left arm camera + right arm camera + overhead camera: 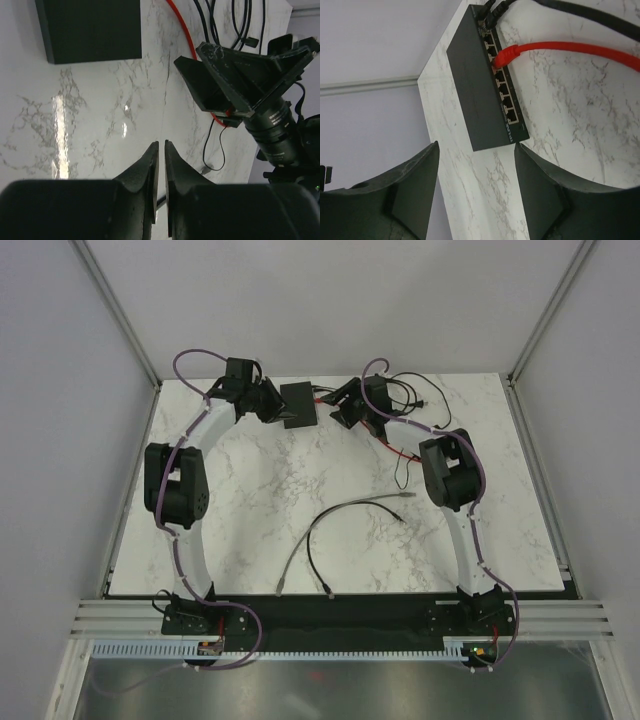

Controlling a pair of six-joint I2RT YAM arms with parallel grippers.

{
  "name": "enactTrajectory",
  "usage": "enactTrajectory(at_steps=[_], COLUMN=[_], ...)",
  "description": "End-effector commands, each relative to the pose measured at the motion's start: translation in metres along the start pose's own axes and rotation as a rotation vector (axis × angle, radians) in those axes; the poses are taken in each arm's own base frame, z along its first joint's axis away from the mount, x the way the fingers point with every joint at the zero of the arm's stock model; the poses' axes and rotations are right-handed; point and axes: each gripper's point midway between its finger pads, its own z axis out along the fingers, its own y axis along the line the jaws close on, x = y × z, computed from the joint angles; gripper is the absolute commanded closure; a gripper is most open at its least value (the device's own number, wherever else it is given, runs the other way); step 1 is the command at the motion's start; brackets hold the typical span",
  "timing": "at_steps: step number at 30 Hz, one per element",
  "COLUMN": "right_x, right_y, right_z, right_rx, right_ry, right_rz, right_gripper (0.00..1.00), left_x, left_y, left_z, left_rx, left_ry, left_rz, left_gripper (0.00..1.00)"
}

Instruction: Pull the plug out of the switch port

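The switch [298, 403] is a flat black box at the far middle of the marble table, with its row of ports [501, 85] facing right. A red plug [504, 56] sits in one port, and its red cable [580, 50] runs off to the right. Black plugs [490, 12] fill the ports at the far end. My right gripper [476, 146] is open, a little short of the switch's near corner, with nothing between its fingers. My left gripper [161, 142] hovers beside the switch's [90, 27] left side, its jaws all but closed on nothing.
A grey cable [350, 505] and a black cable [318, 560] lie loose on the table's middle front. Thin black cords [420, 395] coil at the far right by the right arm [455, 475]. Grey walls close in the table's left, right and far edges.
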Motion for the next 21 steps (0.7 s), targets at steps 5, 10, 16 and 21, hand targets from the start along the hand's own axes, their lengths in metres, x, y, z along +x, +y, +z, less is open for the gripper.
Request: enactTrajectory(at_steps=[5,10,16,21], right_x=[-0.026,-0.033,-0.030,-0.021], right_y=[0.021,0.013,0.000,-0.008], right_z=[0.040,0.057,0.065,0.070], right_rx=[-0.098,-0.082,-0.056,-0.038], right_ry=[-0.100,-0.133,-0.148,-0.145], right_rz=[0.073,0.120,0.152,0.158], right_gripper=[0.50,0.55,0.55,0.55], left_x=[-0.040,-0.050,-0.055,-0.051], left_y=[-0.018,-0.007,0.005,0.011], left_z=[0.042,0.059,0.073,0.086], left_rx=[0.060,0.017,-0.014,-0.036], left_ry=[-0.071,-0.115,-0.136,-0.133], left_rz=[-0.015,0.013,-0.003,-0.012], left_gripper=[0.87,0.88,0.89,0.89])
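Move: The red plug, in the middle of the switch's right side, lies about 8 cm ahead of the right hand, 5 cm to its left and 7 cm below; the switch's middle is 6 cm farther left and a bit nearer, and the black plugs sit about 4 cm beyond the red one. From the left hand, the switch's middle is about 10 cm ahead, 5 cm right and 11 cm below, with the red plug 11 cm ahead and 11 cm right. Towards the red plug the right hand reaches forward about 6 cm, sinking some 4 cm mostly in the later part, turning roughly 10 degrees clockwise and drawing its wide-open fingers in to about half open. Towards the switch the left hand comes forward about 7 cm and down 5 cm, fast then easing, its fingers nearly shut. Neither hand visibly touches its thing yet. ##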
